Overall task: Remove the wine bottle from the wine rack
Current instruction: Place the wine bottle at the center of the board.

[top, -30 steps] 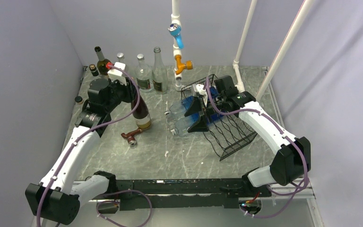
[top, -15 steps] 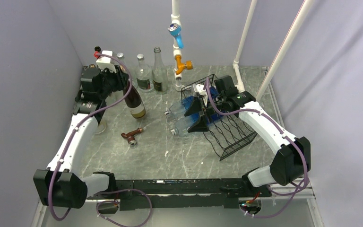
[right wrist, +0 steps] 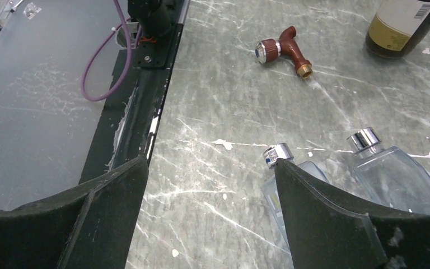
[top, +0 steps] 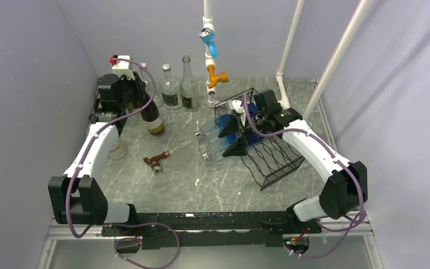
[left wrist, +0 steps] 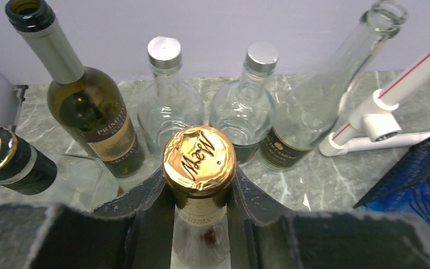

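The wine bottle (top: 151, 119), dark with a gold foil cap (left wrist: 199, 158), is off the rack at the table's back left and leans a little. My left gripper (left wrist: 200, 188) is shut on its neck just under the cap, also visible from above (top: 136, 94). The black wire wine rack (top: 277, 159) stands at right centre with two clear bottles (top: 215, 140) lying in its left end. My right gripper (top: 232, 134) hovers over those bottles; its fingers (right wrist: 330, 213) stand wide open over bare table (right wrist: 210, 168), with the silver-capped clear bottles (right wrist: 280, 154) beside the right finger.
An olive-green bottle (left wrist: 84, 106), three clear bottles (left wrist: 245, 106) and a dark capped bottle (left wrist: 11, 162) crowd the back wall close to the held bottle. A brown tap (top: 155, 161) lies mid-left. The white pipe frame (top: 210, 67) rises behind the rack.
My left arm has carried the wine bottle back and to the left, toward the row of bottles at the wall. The right arm has not moved.
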Robot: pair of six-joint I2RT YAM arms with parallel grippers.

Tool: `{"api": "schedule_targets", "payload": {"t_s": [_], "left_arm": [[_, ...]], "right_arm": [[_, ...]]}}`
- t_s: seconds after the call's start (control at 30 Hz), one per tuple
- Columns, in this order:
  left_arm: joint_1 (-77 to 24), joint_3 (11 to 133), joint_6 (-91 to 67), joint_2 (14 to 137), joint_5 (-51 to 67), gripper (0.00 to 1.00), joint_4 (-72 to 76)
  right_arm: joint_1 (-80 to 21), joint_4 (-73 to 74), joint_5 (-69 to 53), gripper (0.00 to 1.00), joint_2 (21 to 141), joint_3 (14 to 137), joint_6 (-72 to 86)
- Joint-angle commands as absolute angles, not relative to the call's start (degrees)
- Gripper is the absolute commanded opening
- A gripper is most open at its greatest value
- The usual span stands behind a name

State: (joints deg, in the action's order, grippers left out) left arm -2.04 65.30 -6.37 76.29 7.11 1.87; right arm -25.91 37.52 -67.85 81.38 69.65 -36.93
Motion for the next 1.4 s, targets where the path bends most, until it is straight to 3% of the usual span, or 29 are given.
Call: {"api": "schedule_targets", "payload": {"t_s": [0.0,0.6,0.73,0.9,1.37], "left_arm": [[-1.19,73.28,-5.37,73.99,4.80,0.00,25.53],[-0.18,74.57,-2.46,79.35,0.17,0.02,27.21],[-0.18,74.13,-3.18,79.13,0.18,0.22,26.00],[-0.18,75.18,-4.80,78.96,-1.81,0.56,23.52],[-0.18,79.42,-10.06,73.28,0.49,0.99,14.00]], "right_arm": [[-25.41,37.44,-69.70,0.86,81.18,69.70,-38.67],[-24.91,37.62,-69.87,0.86,81.05,69.61,-38.94],[-24.87,37.55,-69.95,0.86,80.91,69.52,-38.94],[-24.83,37.62,-70.04,0.86,80.83,69.52,-38.94],[-24.61,38.20,-69.75,0.86,80.76,69.59,-39.61]]}}
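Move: The left hand holds the gold-capped wine bottle upright by its neck; its standing place is about 3 cm ahead and 4 cm left, bottle middle some 10 cm below the hand. The green wine bottle stands 12 cm ahead and 10 cm left, the black-capped bottle 5 cm ahead and 12 cm left, a silver-capped bottle 12 cm straight ahead. From the idle right hand the standing place lies roughly 20 cm ahead, 34 cm left. Left hand carries the wine bottle 5 cm forward-left, stands it down, opens and rises 17 cm, tilting up. ##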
